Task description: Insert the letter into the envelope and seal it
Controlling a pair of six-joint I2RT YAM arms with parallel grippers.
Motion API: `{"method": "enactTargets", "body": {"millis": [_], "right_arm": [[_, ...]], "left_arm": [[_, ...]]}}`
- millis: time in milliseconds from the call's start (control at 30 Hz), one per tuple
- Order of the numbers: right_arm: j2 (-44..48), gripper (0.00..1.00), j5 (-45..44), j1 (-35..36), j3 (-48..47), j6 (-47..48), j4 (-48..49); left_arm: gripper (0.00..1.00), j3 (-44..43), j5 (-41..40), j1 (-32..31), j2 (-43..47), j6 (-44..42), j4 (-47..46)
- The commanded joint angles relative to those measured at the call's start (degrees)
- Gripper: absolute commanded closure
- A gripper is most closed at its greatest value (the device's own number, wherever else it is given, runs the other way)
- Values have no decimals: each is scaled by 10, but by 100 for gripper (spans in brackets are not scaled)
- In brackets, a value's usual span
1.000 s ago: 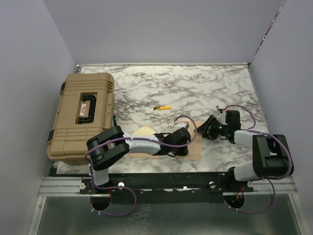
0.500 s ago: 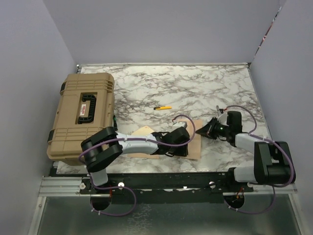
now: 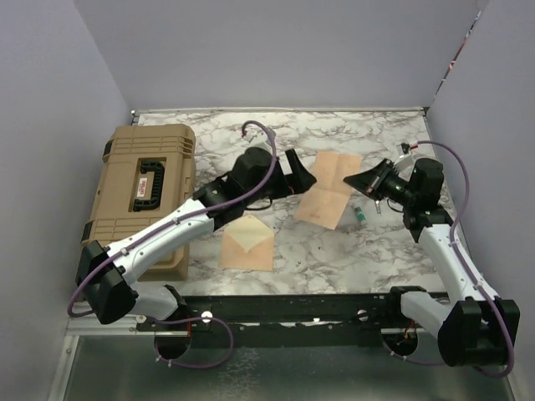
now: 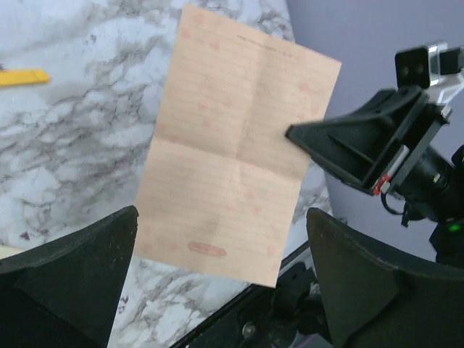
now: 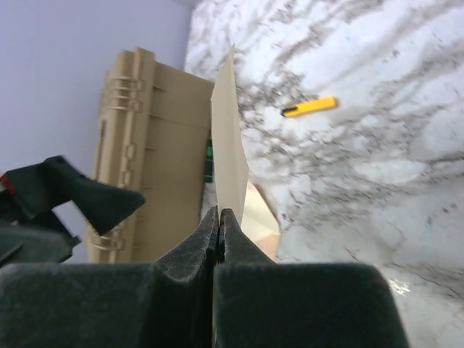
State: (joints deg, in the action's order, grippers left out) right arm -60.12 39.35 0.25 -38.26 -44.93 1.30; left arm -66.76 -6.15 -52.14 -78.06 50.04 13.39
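The letter (image 3: pixel 328 189), a peach-tan sheet with fold creases, hangs in the air above the table's middle right. My right gripper (image 3: pixel 351 180) is shut on its right edge. In the right wrist view the letter (image 5: pixel 229 145) shows edge-on, rising from my shut right gripper (image 5: pixel 219 212). My left gripper (image 3: pixel 301 175) stands open just left of the sheet and does not touch it. From the left wrist, the letter (image 4: pixel 235 152) faces the camera beyond my open left gripper (image 4: pixel 221 221). The envelope (image 3: pixel 248 243) lies flat near the front edge, flap open, paler inside showing.
A tan hard case (image 3: pixel 142 188) fills the table's left side. A yellow cutter (image 4: pixel 22 76) lies on the marble left of the letter. A small green object (image 3: pixel 358 215) sits under the right arm. Walls close in the back and both sides.
The right gripper shut on the letter and lifted it off the front of the table. The left arm rose from the letter toward the back and opened wide.
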Motion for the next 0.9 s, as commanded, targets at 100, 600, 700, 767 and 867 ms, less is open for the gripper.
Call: {"method": "enactTargets", "body": {"millis": [100, 600, 700, 767, 867], "right_arm": [[25, 100, 29, -4, -68, -147, 77], [36, 100, 63, -4, -99, -403, 265], [36, 100, 72, -4, -109, -393, 268], [31, 100, 84, -4, -116, -384, 261], [24, 100, 101, -4, -118, -371, 281]], "left_arm": [[1, -96, 231, 113, -24, -60, 21], [18, -147, 391, 170, -34, -3, 30], [35, -129, 417, 170, -23, 44, 10], [43, -120, 431, 169, -13, 87, -23], [55, -111, 456, 169, -9, 131, -74]]}}
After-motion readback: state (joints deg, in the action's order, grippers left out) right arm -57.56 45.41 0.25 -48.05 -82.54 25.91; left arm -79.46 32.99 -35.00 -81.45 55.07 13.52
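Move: The letter hangs flat in my right fingers, its middle about 5 cm left, 2 back and 2 below that hand. My open left fingers wait some 12 cm left, 2 back and 4 above my right hand. From my left hand the letter's middle is level, about 7 cm right and 6 down. The envelope lies 16 cm left, 4 back, the yellow knife 14 ahead, 6 left, both 24 below. The glue stick is 7 right, 3 back and 19 below my right hand. Keeping its pinch on the letter's right edge, my right hand carries it nearly straight up about 18 cm, rolling so its left side rises almost 30 degrees. My left hand rises about 10 cm in all, first also reaching forward, then easing back as it turns clockwise and rolls left side down, bringing half-closing fingers around the letter's near-left corner. ##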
